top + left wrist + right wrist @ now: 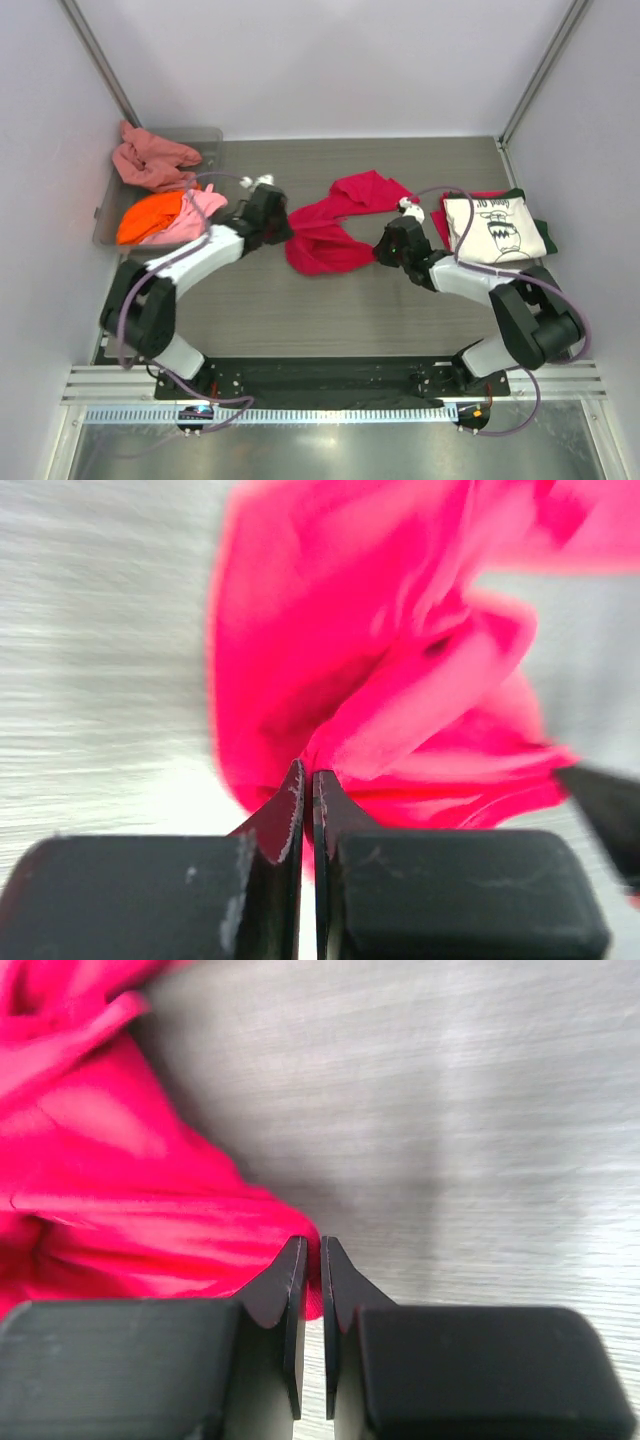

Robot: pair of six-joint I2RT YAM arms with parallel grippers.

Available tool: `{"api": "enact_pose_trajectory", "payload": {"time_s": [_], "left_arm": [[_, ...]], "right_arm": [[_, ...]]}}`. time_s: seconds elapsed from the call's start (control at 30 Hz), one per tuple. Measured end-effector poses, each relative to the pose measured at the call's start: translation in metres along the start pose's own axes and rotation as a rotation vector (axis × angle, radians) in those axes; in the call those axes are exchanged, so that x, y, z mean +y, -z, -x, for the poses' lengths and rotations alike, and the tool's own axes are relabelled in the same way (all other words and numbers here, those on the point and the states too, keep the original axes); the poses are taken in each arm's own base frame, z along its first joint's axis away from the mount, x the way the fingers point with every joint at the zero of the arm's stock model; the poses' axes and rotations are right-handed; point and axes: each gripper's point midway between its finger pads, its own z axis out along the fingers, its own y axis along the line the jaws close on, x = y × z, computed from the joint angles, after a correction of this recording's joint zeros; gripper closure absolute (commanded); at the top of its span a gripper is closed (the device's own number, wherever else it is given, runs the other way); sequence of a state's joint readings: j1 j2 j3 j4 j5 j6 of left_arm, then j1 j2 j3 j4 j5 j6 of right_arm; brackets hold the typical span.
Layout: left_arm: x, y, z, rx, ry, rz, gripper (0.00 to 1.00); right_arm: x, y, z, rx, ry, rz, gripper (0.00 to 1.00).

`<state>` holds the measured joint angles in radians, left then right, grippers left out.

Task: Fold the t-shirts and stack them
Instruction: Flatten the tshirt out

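Note:
A crumpled crimson-red t-shirt (335, 228) lies bunched in the middle of the table. My left gripper (285, 228) is shut on its left edge; in the left wrist view the red cloth (380, 680) is pinched between the closed fingertips (308, 780). At the shirt's right edge my right gripper (383, 247) is shut on a fold of the same cloth (120, 1210), seen between its tips (310, 1250). A folded cream t-shirt with dark print (493, 228) tops a stack at the right, with dark green and red edges beneath.
A clear grey bin (108, 205) stands at the back left with orange (148, 218), light pink (200, 207) and salmon-pink (150, 160) shirts in and over it. White walls and metal posts close in the table on three sides.

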<state>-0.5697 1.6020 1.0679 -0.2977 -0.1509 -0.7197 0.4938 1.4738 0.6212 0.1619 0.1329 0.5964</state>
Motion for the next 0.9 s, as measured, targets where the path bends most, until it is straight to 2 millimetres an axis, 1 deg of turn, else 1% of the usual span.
{"api": "enact_pose_trajectory", "payload": {"time_s": [0.07, 0.13, 0.17, 0.2, 0.27, 0.33, 0.4, 0.43, 0.47, 0.5, 0.53, 0.57, 0.6, 0.63, 0.67, 0.7, 0.73, 0.8, 0.83, 0.9], "left_arm": [[0.017, 0.021, 0.032, -0.064, 0.135, -0.057, 1.00], [0.033, 0.041, 0.062, -0.132, 0.243, -0.090, 1.00], [0.040, 0.054, 0.080, -0.178, 0.294, -0.108, 1.00], [0.043, 0.063, 0.092, -0.209, 0.318, -0.119, 1.00], [0.042, 0.090, 0.116, -0.263, 0.355, -0.151, 1.00], [0.036, 0.126, 0.145, -0.343, 0.369, -0.188, 1.00], [0.028, 0.174, 0.173, -0.444, 0.368, -0.220, 1.00], [0.024, 0.204, 0.188, -0.514, 0.364, -0.240, 1.00], [0.020, 0.238, 0.199, -0.580, 0.358, -0.261, 1.00], [0.014, 0.282, 0.210, -0.668, 0.347, -0.298, 1.00], [0.011, 0.313, 0.215, -0.728, 0.339, -0.326, 1.00], [0.008, 0.354, 0.218, -0.802, 0.330, -0.363, 1.00], [0.004, 0.401, 0.219, -0.883, 0.316, -0.408, 1.00], [0.001, 0.440, 0.219, -0.953, 0.303, -0.450, 1.00], [-0.001, 0.468, 0.217, -0.997, 0.295, -0.479, 1.00], [-0.004, 0.506, 0.211, -1.053, 0.279, -0.523, 1.00], [-0.006, 0.531, 0.208, -1.092, 0.263, -0.555, 1.00], [-0.012, 0.569, 0.202, -1.138, 0.234, -0.608, 1.00], [-0.016, 0.580, 0.201, -1.136, 0.221, -0.626, 1.00], [-0.025, 0.586, 0.208, -1.130, 0.206, -0.649, 1.00]], "right_arm": [[0.001, 0.008, 0.017, -0.019, -0.010, -0.006, 0.99], [0.010, 0.017, 0.045, -0.053, -0.018, 0.000, 0.99], [0.018, 0.023, 0.063, -0.074, -0.020, 0.010, 0.99], [0.026, 0.029, 0.080, -0.097, -0.023, 0.023, 0.99], [0.052, 0.049, 0.126, -0.148, -0.023, 0.063, 0.99], [0.084, 0.075, 0.174, -0.219, -0.021, 0.128, 0.99], [0.120, 0.117, 0.226, -0.303, -0.019, 0.218, 0.99], [0.135, 0.137, 0.247, -0.342, -0.017, 0.262, 0.99], [0.148, 0.158, 0.265, -0.375, -0.013, 0.304, 0.99], [0.163, 0.186, 0.284, -0.414, -0.005, 0.354, 0.99], [0.175, 0.209, 0.299, -0.449, 0.002, 0.399, 0.99], [0.183, 0.229, 0.308, -0.469, 0.011, 0.434, 0.99], [0.193, 0.253, 0.316, -0.491, 0.020, 0.481, 0.99], [0.200, 0.271, 0.320, -0.505, 0.029, 0.520, 0.99], [0.207, 0.288, 0.321, -0.509, 0.040, 0.558, 0.99], [0.212, 0.302, 0.320, -0.505, 0.051, 0.591, 0.99], [0.216, 0.312, 0.318, -0.504, 0.059, 0.618, 0.99], [0.224, 0.335, 0.314, -0.497, 0.078, 0.678, 0.99], [0.226, 0.345, 0.313, -0.499, 0.083, 0.696, 0.99], [0.224, 0.358, 0.311, -0.507, 0.086, 0.709, 0.99]]}}
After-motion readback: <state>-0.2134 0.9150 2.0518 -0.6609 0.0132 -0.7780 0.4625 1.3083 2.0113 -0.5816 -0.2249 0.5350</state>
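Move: Both grippers already pinch the red t-shirt, the left about 7 cm above its bunched middle and the right only some 2 cm above. That middle lies about 10 cm to the left hand's right and 2 cm ahead; from the right hand it is roughly 10 cm left and 8 cm ahead. The clothes bin stands some 28 cm to the left hand's left, 10 cm farther out, and the folded stack about 27 cm to the right hand's right, 7 cm ahead. Keeping their pinch on the red t-shirt, both hands sweep it fast up off the table, each by more than 50 cm. The left also goes left about 16 cm and, after a slight reach forward, well back towards its base, its fingers swinging up by some 70 degrees; the right reaches out about 7 cm, then draws back past its start, tipping up less. ##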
